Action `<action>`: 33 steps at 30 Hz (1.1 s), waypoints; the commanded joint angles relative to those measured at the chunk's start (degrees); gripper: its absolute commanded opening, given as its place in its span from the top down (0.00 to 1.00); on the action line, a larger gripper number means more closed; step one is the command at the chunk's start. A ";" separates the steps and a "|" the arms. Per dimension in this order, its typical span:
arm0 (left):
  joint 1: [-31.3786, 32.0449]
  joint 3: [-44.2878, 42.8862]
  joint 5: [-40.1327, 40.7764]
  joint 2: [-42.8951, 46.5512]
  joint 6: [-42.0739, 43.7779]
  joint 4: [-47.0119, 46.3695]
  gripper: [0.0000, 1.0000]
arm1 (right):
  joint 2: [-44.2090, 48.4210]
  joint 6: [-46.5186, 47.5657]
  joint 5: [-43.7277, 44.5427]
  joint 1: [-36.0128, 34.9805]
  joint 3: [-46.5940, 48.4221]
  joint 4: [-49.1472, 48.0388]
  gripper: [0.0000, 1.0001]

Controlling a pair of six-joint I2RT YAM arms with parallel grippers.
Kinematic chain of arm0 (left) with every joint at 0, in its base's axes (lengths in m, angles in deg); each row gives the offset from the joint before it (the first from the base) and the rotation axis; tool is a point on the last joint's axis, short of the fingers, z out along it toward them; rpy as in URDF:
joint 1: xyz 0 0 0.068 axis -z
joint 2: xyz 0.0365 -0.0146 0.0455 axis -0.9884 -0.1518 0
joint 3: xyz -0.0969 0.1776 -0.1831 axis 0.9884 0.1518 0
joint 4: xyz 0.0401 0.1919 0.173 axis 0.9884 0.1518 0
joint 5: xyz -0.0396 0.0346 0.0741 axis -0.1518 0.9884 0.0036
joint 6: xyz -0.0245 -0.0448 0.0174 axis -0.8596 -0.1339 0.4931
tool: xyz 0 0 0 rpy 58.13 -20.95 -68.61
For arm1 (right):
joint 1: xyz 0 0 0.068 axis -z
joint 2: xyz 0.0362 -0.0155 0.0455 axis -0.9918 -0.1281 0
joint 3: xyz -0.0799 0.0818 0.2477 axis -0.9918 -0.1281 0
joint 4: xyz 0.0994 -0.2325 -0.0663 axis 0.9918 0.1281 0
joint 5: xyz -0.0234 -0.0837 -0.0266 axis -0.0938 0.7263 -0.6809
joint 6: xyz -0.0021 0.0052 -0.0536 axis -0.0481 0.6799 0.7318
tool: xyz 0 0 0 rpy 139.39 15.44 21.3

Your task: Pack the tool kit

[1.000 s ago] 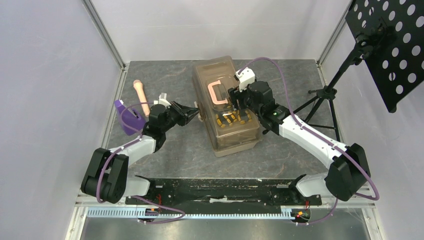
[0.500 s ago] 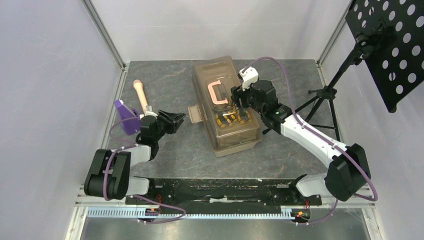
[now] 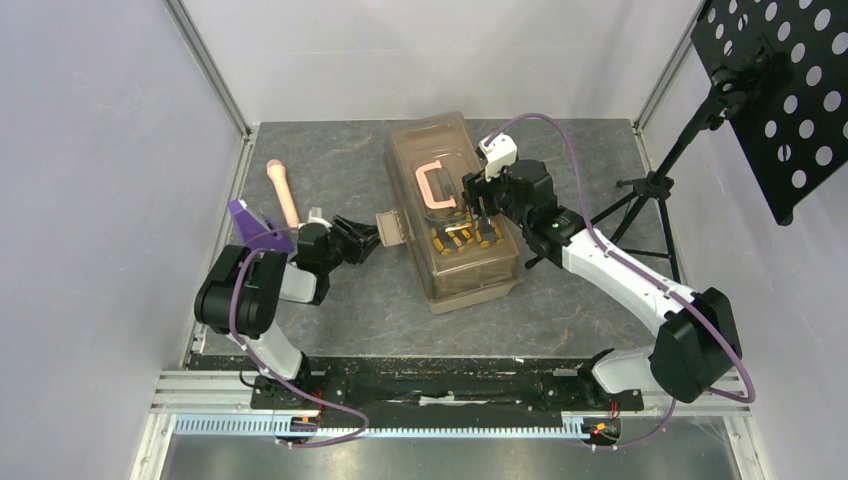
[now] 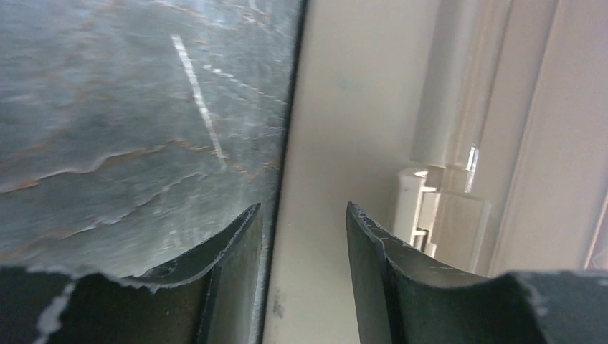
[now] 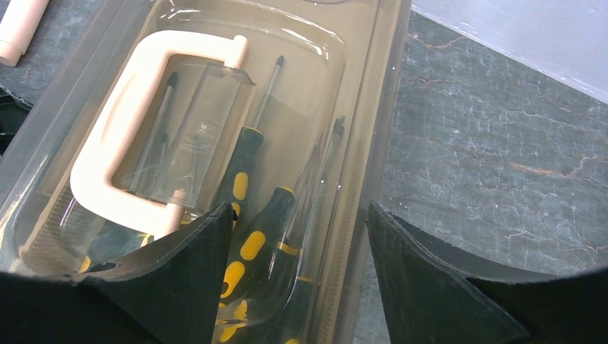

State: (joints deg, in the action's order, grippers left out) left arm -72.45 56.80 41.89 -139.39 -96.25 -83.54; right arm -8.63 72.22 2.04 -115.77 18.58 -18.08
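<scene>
The tool kit's tan translucent toolbox (image 3: 470, 275) lies in the middle of the table with its lid down and its pinkish handle (image 3: 434, 186) on top. Yellow-and-black screwdrivers (image 3: 462, 237) show through the lid. A small latch flap (image 3: 390, 228) sticks out from the box's left side. My left gripper (image 3: 364, 240) is open just left of that flap, apart from it. In the left wrist view the left gripper (image 4: 302, 215) frames only the box's beige wall (image 4: 337, 143). My right gripper (image 5: 300, 215) is open above the toolbox's right rim (image 5: 373, 143), over the screwdrivers (image 5: 251, 236) and beside the handle (image 5: 107, 150).
A beige rounded-end rod (image 3: 283, 192) and a purple block (image 3: 252, 226) lie at the left, right behind my left arm. A black tripod stand (image 3: 650, 188) with a perforated panel (image 3: 780, 90) stands at the right edge. Walls close in the left and back.
My left gripper opened and drew back to the left from the box's side, leaving the latch flap folded out; its arm folded in. The right gripper barely moved.
</scene>
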 commanded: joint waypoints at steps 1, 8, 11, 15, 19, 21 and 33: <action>1.68 -2.66 -2.97 -1.54 -0.79 -9.50 0.46 | 1.01 0.03 -2.55 -0.10 -0.98 1.89 0.30; 2.57 -1.29 -5.06 -4.02 -4.38 -20.55 0.30 | 0.91 0.03 -3.44 -0.05 -0.69 1.84 0.30; 3.93 -1.95 -5.37 -5.43 -4.37 -21.32 0.27 | 0.89 -0.02 -3.61 -0.10 -0.52 1.94 0.30; 5.37 -2.79 -5.43 -7.19 -4.59 -22.89 0.25 | 1.23 0.11 -3.56 -0.11 -0.38 1.92 0.30; 6.33 -3.24 -5.25 -8.42 -5.08 -24.71 0.20 | 1.37 0.11 -3.66 -0.10 -0.44 1.90 0.30; 6.80 -3.12 -5.26 -9.22 -6.27 -27.38 0.18 | 1.33 0.20 -3.86 -0.11 -0.46 1.94 0.30; 9.29 -3.12 -3.06 -9.04 -7.88 -32.09 0.18 | 0.96 0.03 -4.12 -0.11 -0.67 1.53 0.31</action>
State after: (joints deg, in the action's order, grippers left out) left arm -66.11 55.37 41.10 -149.07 -103.73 -111.04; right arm -7.93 73.03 0.42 -115.42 18.49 -18.00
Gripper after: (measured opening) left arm 0.832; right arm 0.694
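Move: My left hand hangs just below the toolbox's flipped-out latch, which is about 4 cm to its right, 2 cm farther out and 3 cm above it. The middle of the toolbox is some 15 cm to the right and 5 cm ahead, and the pink carry handle on the lid lies roughly 12 cm right, 8 cm ahead and 12 cm higher. From my right hand, the latch is some 14 cm left, 5 cm back and 12 cm below. I swing my left hand up and to the right against the latch, about 5 cm each way, climbing quickly, sinking slightly midway, then rising again. The wrist tips the fingers up some 15 degrees and rolls a little as they spread wider across the plate, the upper fingertip coming to press on its upper edge to fold it against the toolbox. ##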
